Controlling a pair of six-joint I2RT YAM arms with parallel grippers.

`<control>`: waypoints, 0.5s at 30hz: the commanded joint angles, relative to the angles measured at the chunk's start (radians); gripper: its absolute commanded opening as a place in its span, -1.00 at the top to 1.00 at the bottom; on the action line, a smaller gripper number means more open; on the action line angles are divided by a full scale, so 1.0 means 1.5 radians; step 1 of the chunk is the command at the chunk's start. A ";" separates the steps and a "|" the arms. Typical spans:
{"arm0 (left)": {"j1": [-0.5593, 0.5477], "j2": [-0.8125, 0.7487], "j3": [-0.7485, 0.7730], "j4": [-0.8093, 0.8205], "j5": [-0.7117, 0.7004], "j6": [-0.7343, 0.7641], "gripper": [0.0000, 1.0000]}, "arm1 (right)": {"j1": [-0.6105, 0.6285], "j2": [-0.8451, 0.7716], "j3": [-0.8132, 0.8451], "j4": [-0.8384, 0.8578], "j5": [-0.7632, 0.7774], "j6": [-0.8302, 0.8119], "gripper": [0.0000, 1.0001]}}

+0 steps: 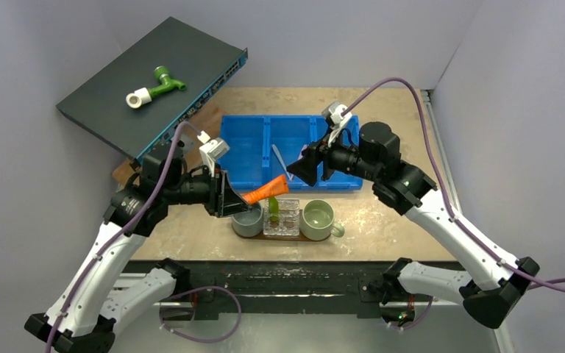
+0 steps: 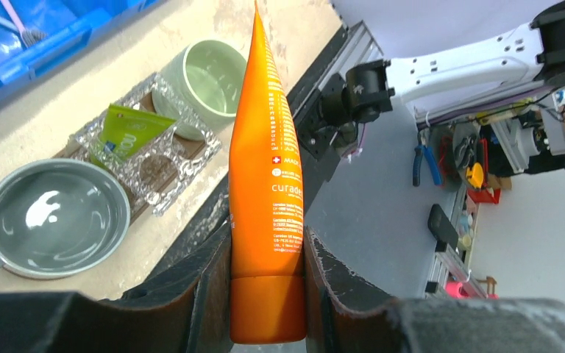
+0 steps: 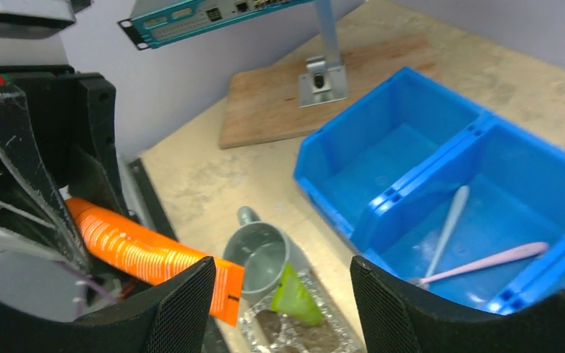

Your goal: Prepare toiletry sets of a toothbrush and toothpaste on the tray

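Observation:
My left gripper point(image 2: 267, 254) is shut on the cap end of the orange tube point(image 2: 265, 162), held out level above the grey mug point(image 1: 248, 220). The lime-green tube point(image 1: 273, 213) stands in a clear glass holder point(image 1: 282, 219) between the grey mug and a green mug point(image 1: 318, 219); all three rest on the dark-brown tray point(image 1: 301, 237). My right gripper point(image 3: 279, 294) is open and empty, just past the orange tube's point(image 3: 140, 250) flat end. A pale toothbrush point(image 3: 449, 228) and a pink toothbrush point(image 3: 496, 256) lie in the blue bin point(image 3: 382, 198).
The blue bin point(image 1: 250, 151) sits behind the tray. At back left a dark network switch point(image 1: 191, 59) is tilted on a stand over a wooden board point(image 3: 301, 110), with a green-and-white pipe fitting point(image 1: 154, 87) on top. Walls close in on both sides.

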 commanded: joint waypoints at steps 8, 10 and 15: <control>0.010 -0.030 -0.008 0.127 0.044 -0.066 1.00 | -0.059 -0.026 -0.133 0.289 -0.306 0.258 -0.38; 0.010 -0.034 -0.012 0.140 0.052 -0.074 1.00 | -0.060 -0.026 -0.145 0.321 -0.329 0.280 -0.37; 0.010 -0.041 -0.019 0.182 0.081 -0.099 1.00 | -0.060 -0.028 -0.166 0.385 -0.373 0.326 -0.35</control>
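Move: My left hand holds the orange toothpaste by its cap; the tube's middle is about 3 cm ahead and 6 cm to the right. My open right gripper waits some 14 cm right, 9 cm ahead and 4 cm higher; from it the tube's middle lies about 8 cm left, 6 cm back and 4 cm below. Some 15 cm under my left hand and 2 cm ahead, the grey mug is directly below and the clear holder 9 cm to the right. I bring my open right gripper back about 5 cm and left nearly 3, towards the toothpaste's free tail, dipping slightly and then rising again while the wrist swings some 30 degrees until the fingers point almost straight left. My left hand keeps its grip on the cap and lifts the tube about 3 cm, tilting its tail up to meet them; the right fingers stay open around it. ##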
